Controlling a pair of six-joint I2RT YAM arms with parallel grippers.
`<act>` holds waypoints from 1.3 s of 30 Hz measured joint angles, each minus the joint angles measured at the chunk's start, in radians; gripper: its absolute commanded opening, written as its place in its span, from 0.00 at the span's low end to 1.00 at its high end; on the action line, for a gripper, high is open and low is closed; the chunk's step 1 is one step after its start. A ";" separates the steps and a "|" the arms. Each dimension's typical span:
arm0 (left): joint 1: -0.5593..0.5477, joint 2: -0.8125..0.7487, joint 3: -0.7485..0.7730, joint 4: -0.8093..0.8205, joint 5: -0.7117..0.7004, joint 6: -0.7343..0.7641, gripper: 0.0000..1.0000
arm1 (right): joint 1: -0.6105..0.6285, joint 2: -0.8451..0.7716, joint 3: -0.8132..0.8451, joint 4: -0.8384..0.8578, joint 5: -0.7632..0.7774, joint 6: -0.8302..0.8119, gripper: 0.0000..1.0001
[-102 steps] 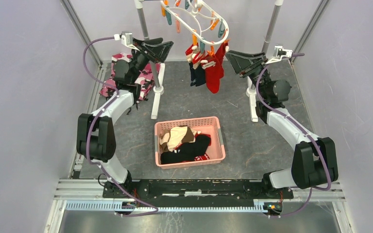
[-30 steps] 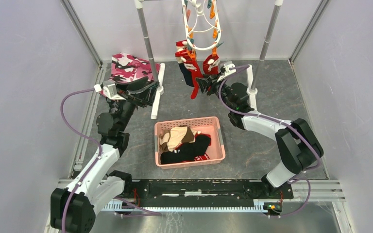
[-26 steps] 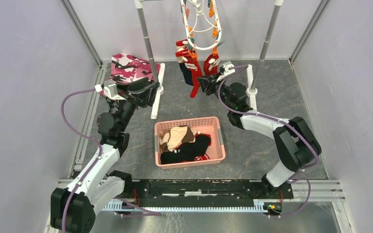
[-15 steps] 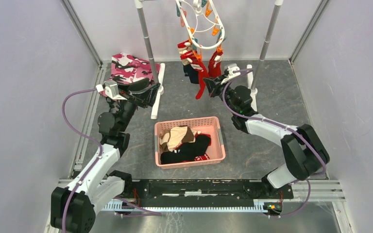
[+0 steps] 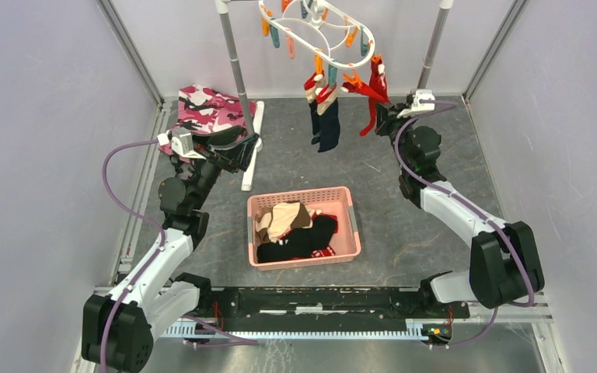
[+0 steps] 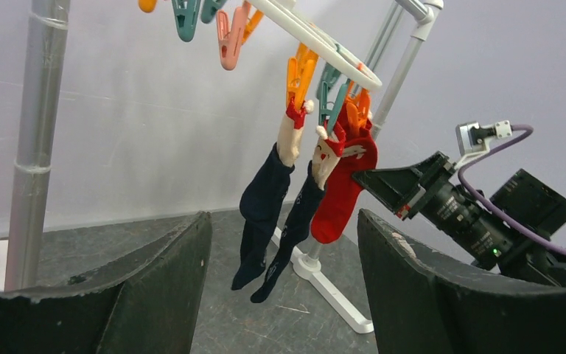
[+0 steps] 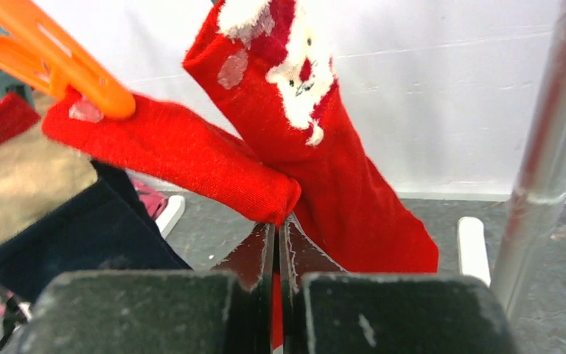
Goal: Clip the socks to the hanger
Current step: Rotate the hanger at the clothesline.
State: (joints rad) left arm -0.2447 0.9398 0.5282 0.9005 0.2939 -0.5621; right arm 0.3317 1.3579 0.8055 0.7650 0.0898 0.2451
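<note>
The white hanger (image 5: 316, 29) hangs at the back with orange and teal clips. Two navy socks (image 5: 325, 123) and a red sock (image 5: 371, 95) are clipped to it. My right gripper (image 5: 382, 118) is shut on the middle of the red sock (image 7: 191, 158), which an orange clip (image 7: 51, 59) holds at one end. A second red sock (image 7: 324, 147) with a white face mark hangs just behind. My left gripper (image 5: 244, 148) stands open and empty left of the hanger, apart from the navy socks (image 6: 261, 203). More socks, beige (image 5: 284, 217) and black (image 5: 301, 242), lie in the pink basket (image 5: 303, 192).
Grey rack poles (image 5: 237, 74) (image 5: 433, 39) stand on white feet (image 5: 249, 167) either side of the hanger. A pink camouflage cloth (image 5: 202, 109) lies at the back left. The right pole (image 7: 553, 147) is close beside my right gripper.
My right gripper has shut on the red sock's middle and moved right and back with it. The hanger has swung and turned. The left arm has moved towards the front.
</note>
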 measured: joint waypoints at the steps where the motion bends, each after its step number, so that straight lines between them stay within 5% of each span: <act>1: 0.000 0.000 0.000 0.000 0.001 0.000 0.78 | -0.011 0.009 0.015 -0.011 0.002 0.000 0.00; 23: -0.005 0.028 0.025 0.014 0.003 0.006 0.83 | -0.142 0.346 0.534 -0.159 -0.010 0.041 0.00; 29: -0.006 0.175 0.209 -0.001 -0.062 -0.069 1.00 | -0.144 0.347 0.535 -0.162 -0.021 0.053 0.00; 37: -0.006 0.323 0.491 -0.138 -0.164 -0.281 1.00 | -0.154 0.366 0.550 -0.163 -0.037 0.066 0.00; 39: -0.006 0.348 0.529 -0.163 -0.196 -0.350 0.92 | -0.156 0.368 0.550 -0.163 -0.040 0.069 0.00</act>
State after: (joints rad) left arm -0.2504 1.2877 1.0576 0.7372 0.0978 -0.9123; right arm 0.1753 1.7260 1.3556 0.6022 0.0498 0.3145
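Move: The hanger hangs with its middle about 11 cm ahead of the right hand, 13 cm to its left and 15 cm above. This hand already pinches the red sock. The navy socks dangle some 13 cm to its left and 2 cm ahead, slightly lower; the right pole stands about 16 cm ahead and 15 cm to its right. From the open left hand the hanger's middle lies about 22 cm ahead, 15 cm right and 10 cm up, with the left pole 20 cm ahead and 5 cm left. The red sock, still pinched and clipped to the hanger, is drawn by the right hand about 12 cm forward, with some 5 cm of rise and a little to the right, to swing the hanger's near right end outward; then this hand almost stops and holds on. Late on, the left hand heads forward and up towards the hanger, roughly 9 cm each way, opening fully and rolling left side down some 20 degrees. ##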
